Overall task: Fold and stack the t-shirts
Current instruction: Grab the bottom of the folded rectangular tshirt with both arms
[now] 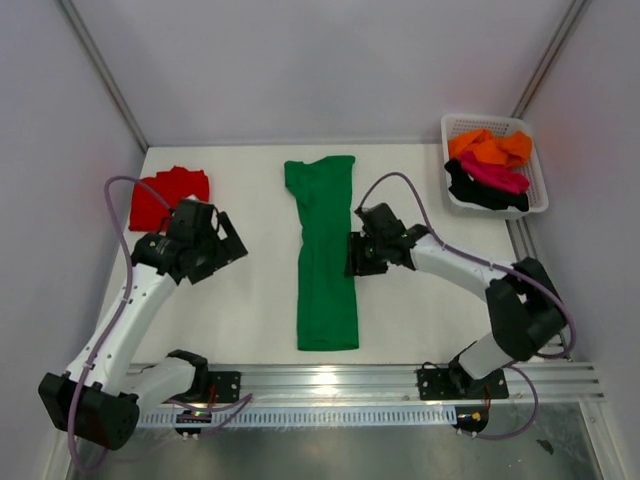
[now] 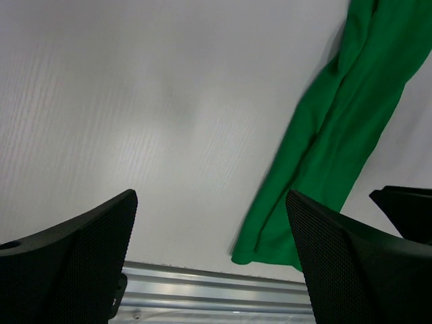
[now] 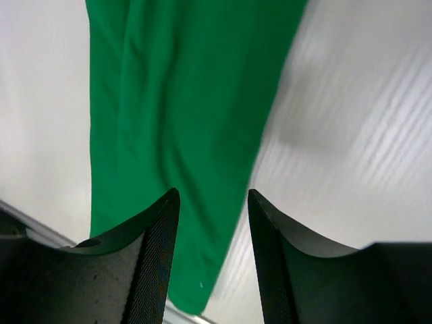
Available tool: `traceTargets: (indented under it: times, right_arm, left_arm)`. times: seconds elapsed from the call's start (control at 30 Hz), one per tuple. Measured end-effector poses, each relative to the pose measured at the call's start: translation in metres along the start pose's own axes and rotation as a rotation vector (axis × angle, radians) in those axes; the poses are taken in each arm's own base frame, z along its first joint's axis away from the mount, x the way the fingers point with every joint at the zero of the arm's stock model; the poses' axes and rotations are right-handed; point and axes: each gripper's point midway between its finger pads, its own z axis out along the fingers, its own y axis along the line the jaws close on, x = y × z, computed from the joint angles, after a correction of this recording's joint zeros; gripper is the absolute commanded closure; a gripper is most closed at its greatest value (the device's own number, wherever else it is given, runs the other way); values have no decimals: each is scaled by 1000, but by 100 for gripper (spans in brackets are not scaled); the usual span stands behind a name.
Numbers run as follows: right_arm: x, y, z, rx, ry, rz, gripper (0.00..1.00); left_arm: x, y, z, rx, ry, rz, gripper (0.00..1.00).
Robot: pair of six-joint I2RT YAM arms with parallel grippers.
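A bright green t-shirt (image 1: 322, 250) lies folded lengthwise into a long strip down the middle of the table. It also shows in the left wrist view (image 2: 337, 135) and the right wrist view (image 3: 175, 101). A red t-shirt (image 1: 165, 195) lies folded at the far left. Orange (image 1: 490, 147), magenta (image 1: 495, 175) and black (image 1: 480, 192) t-shirts are piled in the basket. My left gripper (image 1: 232, 240) (image 2: 210, 202) is wide open over bare table, left of the green strip. My right gripper (image 1: 350, 255) (image 3: 212, 196) stands open just above the strip's right edge, holding nothing.
A white mesh basket (image 1: 537, 195) sits at the far right corner. An aluminium rail (image 1: 340, 380) (image 2: 216, 287) runs along the near table edge. Grey walls close in the back and both sides.
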Motion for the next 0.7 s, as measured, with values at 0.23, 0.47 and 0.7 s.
traceTargets:
  times: [0.23, 0.47, 0.7]
  right_arm:
    - [44, -1, -52, -113, -82, 54, 50]
    - [92, -7, -57, -198, -39, 110, 50]
    - [125, -7, -60, -283, -14, 170, 50]
  left_arm:
    - [20, 4, 19, -20, 92, 3, 7]
    - [15, -11, 34, -3, 113, 0, 7]
    - [21, -25, 42, 77, 132, -39, 7]
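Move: The near end of the green shirt is what both hands go for. From the right hand its near right corner lies about 19 cm back, 2 cm left and 5 cm below, with the near left corner some 13 cm left of that corner. The left hand has that near left corner roughly 17 cm back, 14 cm to its right and 17 cm below, and the folded red shirt about 23 cm ahead, 21 cm left and 16 cm below. The right hand comes back towards the base by about 13 cm, easing some 4 cm to the right, alongside the green shirt towards its near right corner; it lifts a little and sinks back to its starting height, rolls about 20 degrees so that the fingers point more to the left at the shirt, and keeps its fingers half open. The left hand, wide open, drops about 3 cm first, then drifts some 3 cm right and a little forward, still high and well short of the shirt's near left corner. ##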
